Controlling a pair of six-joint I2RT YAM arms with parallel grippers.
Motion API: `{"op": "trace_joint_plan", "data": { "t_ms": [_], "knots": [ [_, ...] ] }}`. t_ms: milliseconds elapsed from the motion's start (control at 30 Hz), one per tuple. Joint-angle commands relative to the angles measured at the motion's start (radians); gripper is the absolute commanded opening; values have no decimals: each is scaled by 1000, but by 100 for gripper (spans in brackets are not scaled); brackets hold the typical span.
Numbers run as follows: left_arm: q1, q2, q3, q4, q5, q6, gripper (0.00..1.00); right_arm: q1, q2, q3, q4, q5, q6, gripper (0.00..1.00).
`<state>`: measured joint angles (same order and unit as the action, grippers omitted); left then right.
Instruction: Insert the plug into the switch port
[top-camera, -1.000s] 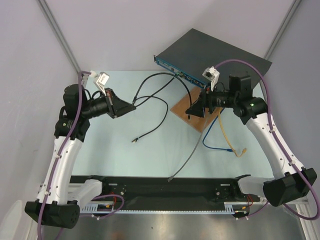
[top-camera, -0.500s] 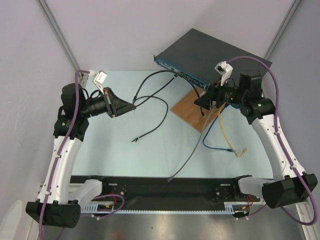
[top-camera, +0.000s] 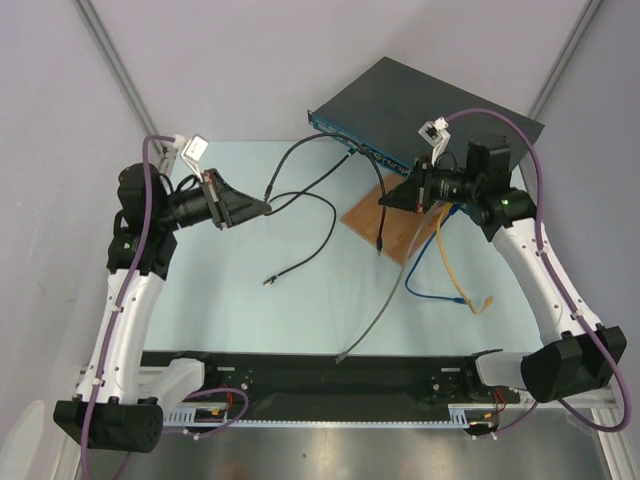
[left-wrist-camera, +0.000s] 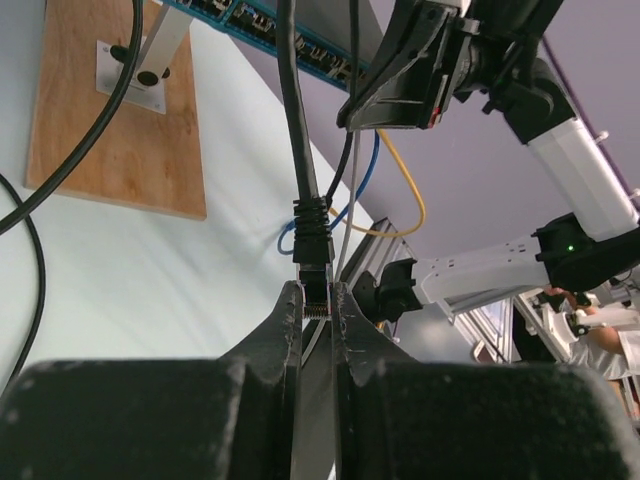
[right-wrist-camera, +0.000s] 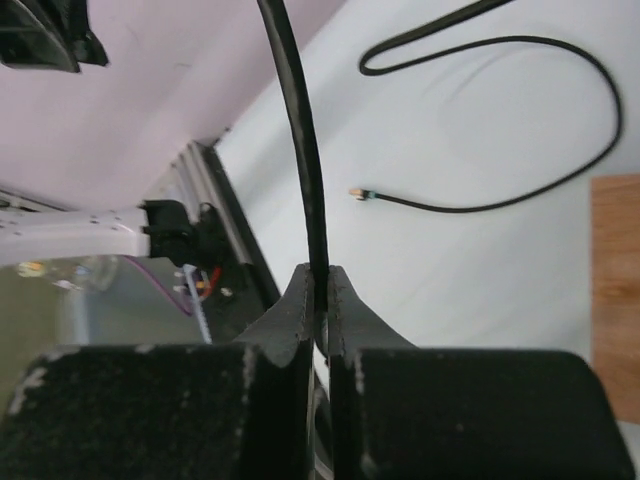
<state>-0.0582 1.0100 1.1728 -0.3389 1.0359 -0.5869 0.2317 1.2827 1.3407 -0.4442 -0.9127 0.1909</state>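
Observation:
The switch (top-camera: 430, 105) is a dark grey box at the back right, its teal front face (top-camera: 358, 147) set with a row of sockets, also seen in the left wrist view (left-wrist-camera: 262, 22). My left gripper (top-camera: 263, 208) hovers over the table's left middle, shut on the plug (left-wrist-camera: 316, 297) of a black cable (left-wrist-camera: 296, 110) that runs toward the switch. My right gripper (top-camera: 384, 200) sits just in front of the switch, shut on a black cable (right-wrist-camera: 305, 150) whose loose end hangs over the wooden board (top-camera: 380, 240).
A brown wooden board (top-camera: 398, 232) lies in front of the switch. Yellow (top-camera: 450, 270), blue (top-camera: 428, 292) and grey (top-camera: 385, 295) cables trail to the right of centre. A thin black lead with a gold tip (top-camera: 267, 281) lies mid-table.
My right gripper was open high over the board, moved only a little, and is now shut on a black cable held above the board. The left gripper stayed nearly still with the plug.

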Motion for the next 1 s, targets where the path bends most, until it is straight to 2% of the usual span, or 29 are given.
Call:
{"op": "trace_joint_plan", "data": {
  "t_ms": [0,100,167,200,233,267,300,333,400,433,467,533,733,800,867,967],
  "knots": [
    [14,1,18,84,36,-67,0,3,18,5,139,-118,174,0],
    [15,-2,40,10,-44,7,6,3,24,-12,231,-169,307,0],
    [17,-7,77,-46,-115,137,23,3,26,-38,330,-207,398,0],
    [17,-11,88,-90,-155,188,35,3,27,-52,375,-221,444,0],
    [17,-27,97,-98,-225,238,49,4,26,-86,424,-235,567,0],
    [17,-36,99,-107,-255,347,54,8,27,-109,552,-262,629,0],
    [17,-50,97,-97,-278,390,60,9,26,-126,609,-273,700,0],
    [17,-72,94,-82,-292,474,70,17,26,-142,662,-282,807,0],
    [17,-109,80,-2,-269,559,76,24,27,-182,789,-302,901,0],
    [17,-126,67,33,-254,584,78,32,26,-192,817,-310,932,0],
    [15,-161,42,93,-205,673,80,46,27,-199,849,-321,978,0],
    [-3,-178,31,112,-145,757,81,64,27,-201,849,-334,986,0],
    [-201,-137,171,-153,-120,1356,82,107,38,-196,740,-397,927,0],
    [-247,-120,183,-237,-143,1461,84,106,50,-195,717,-426,926,0],
    [-272,-117,165,-218,-151,1475,86,97,58,-190,728,-445,938,0],
    [-272,-131,110,-175,-197,1339,91,49,52,-169,676,-428,914,0]
  ]
}}
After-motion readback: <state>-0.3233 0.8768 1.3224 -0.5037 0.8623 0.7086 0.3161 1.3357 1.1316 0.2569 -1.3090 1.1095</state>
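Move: The left hand grips one plug of the black cable; the cable's other, hanging plug lies about 30 cm right, level fore-aft, and 13 cm below. The loose cable end lies some 35 cm beneath the left hand, 3 cm left and 2 cm back. From the right hand, pinching the same cable, the hanging plug is about 5 cm back, 1 cm left and 9 cm down; the occupied switch ports are roughly 8 cm ahead, 14 cm right and 12 cm lower. Left fingers release the plug, rise and roll some 80 degrees; right, still pinching cable, draws back-left 8 cm. ##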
